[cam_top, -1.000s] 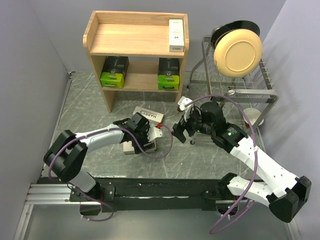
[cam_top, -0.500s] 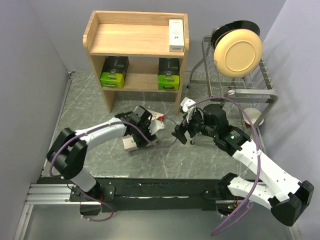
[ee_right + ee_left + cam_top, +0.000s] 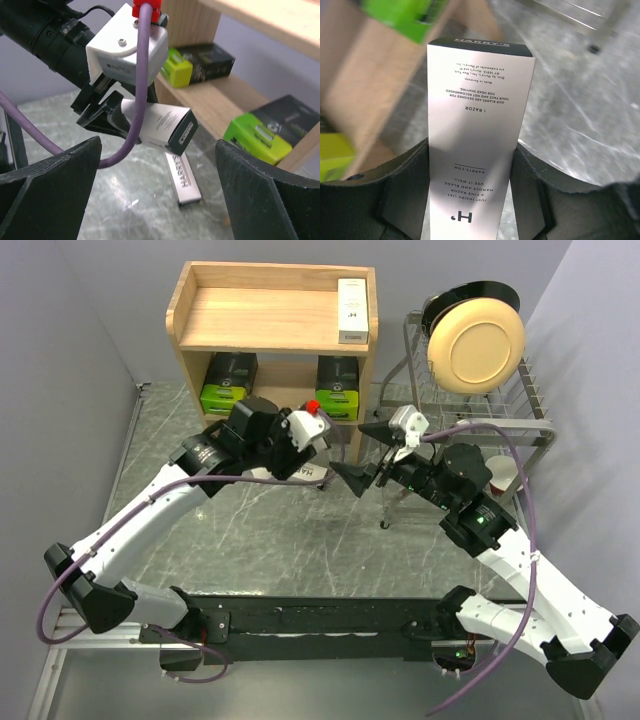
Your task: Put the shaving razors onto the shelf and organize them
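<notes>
My left gripper (image 3: 470, 167) is shut on a slim white razor box (image 3: 477, 120) and holds it off the table, in front of the lower tier of the wooden shelf (image 3: 270, 320). From the right wrist view the held box (image 3: 160, 122) juts out toward the shelf. A second white box (image 3: 184, 177) lies flat on the table below it. A third white box (image 3: 352, 310) lies on the top tier at the right. Two black-and-green packs (image 3: 228, 383) (image 3: 338, 387) sit on the lower tier. My right gripper (image 3: 362, 477) hangs open just right of the left one, holding nothing.
A wire dish rack (image 3: 500, 420) stands right of the shelf with a cream plate (image 3: 475, 345) upright in it and a cup (image 3: 505, 475) by its front. Grey walls close both sides. Purple cables loop off both arms (image 3: 137, 95).
My left gripper closed on the white box, lifted it off the table and carried it up toward the shelf. My right gripper drew back slightly and rose, still open.
</notes>
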Robot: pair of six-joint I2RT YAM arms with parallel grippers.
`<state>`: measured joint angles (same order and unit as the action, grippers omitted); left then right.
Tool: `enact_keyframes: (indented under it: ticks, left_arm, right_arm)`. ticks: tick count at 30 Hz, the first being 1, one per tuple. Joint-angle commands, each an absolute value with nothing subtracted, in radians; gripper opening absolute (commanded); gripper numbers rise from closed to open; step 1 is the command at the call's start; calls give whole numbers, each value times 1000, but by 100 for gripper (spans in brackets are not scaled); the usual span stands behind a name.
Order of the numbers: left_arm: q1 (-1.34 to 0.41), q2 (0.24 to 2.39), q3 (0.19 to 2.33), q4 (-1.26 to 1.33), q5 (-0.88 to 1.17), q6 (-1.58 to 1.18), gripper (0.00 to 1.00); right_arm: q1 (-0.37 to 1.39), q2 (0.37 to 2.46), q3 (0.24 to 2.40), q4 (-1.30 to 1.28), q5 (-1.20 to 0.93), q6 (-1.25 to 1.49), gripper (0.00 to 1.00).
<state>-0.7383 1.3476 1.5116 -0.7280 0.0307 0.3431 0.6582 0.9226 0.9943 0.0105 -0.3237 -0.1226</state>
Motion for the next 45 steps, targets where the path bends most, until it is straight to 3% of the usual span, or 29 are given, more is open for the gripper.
enact_keyframes:
  ticks: [1,7,14,21,29,35,45]
  left_arm:
    - [-701,1287,1742,-471,-130,258,39]
    - [-650,1362,1893,-339,-186,308,31]
    - [-646,1296,1767,-272,-178,339,28]
    - [-578,1436,1968,-140,-198,327,23]
    - [-543,1649,2239,-202,-183,158,28]
    - [-543,1646,2249,-245,-176,29,28]
    - [-543,1539,2054,-284,-186,8,29]
  right_arm:
    - [635,976,928,-298,-258,-184,100]
    - [634,983,945,-290,-256,-161,99]
    - [591,943,1135,-273,-252,-141,99]
    - [591,963,1098,-293,-252,-152,99]
    - [588,942,1058,-296,-256,-118,100]
    - [580,923,1052,-302,-253,-110,100]
    - [565,923,1016,-270,-267,-78,100]
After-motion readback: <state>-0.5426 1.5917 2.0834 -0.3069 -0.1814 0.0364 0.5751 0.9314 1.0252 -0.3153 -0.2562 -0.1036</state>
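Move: The left hand, already gripping a razor box, takes it to the bare left-middle of the wooden unit's top shelf, about 20 cm ahead, 5 cm left and 11 cm up. Level with that place, the placed razor box stands 16 cm to its right. From the hand, the right shaver box is 19 cm ahead, 10 right, 11 down; the floor razor box is 11 ahead, 1 right, 28 down. From the right hand, the bare place lies 25 cm ahead, 16 left, 3 up. Rising fast, the left hand lifts the held razor box about 25 cm, draws back slightly, then swings forward to end some 13 cm farther out, over the top shelf's front part, easing back and down slightly at the end. The wrist rolls and turns about 50 degrees, from right-and-down to nearly forward, the grip kept. The right hand, open and empty, sinks and draws right, clear of the unit. ##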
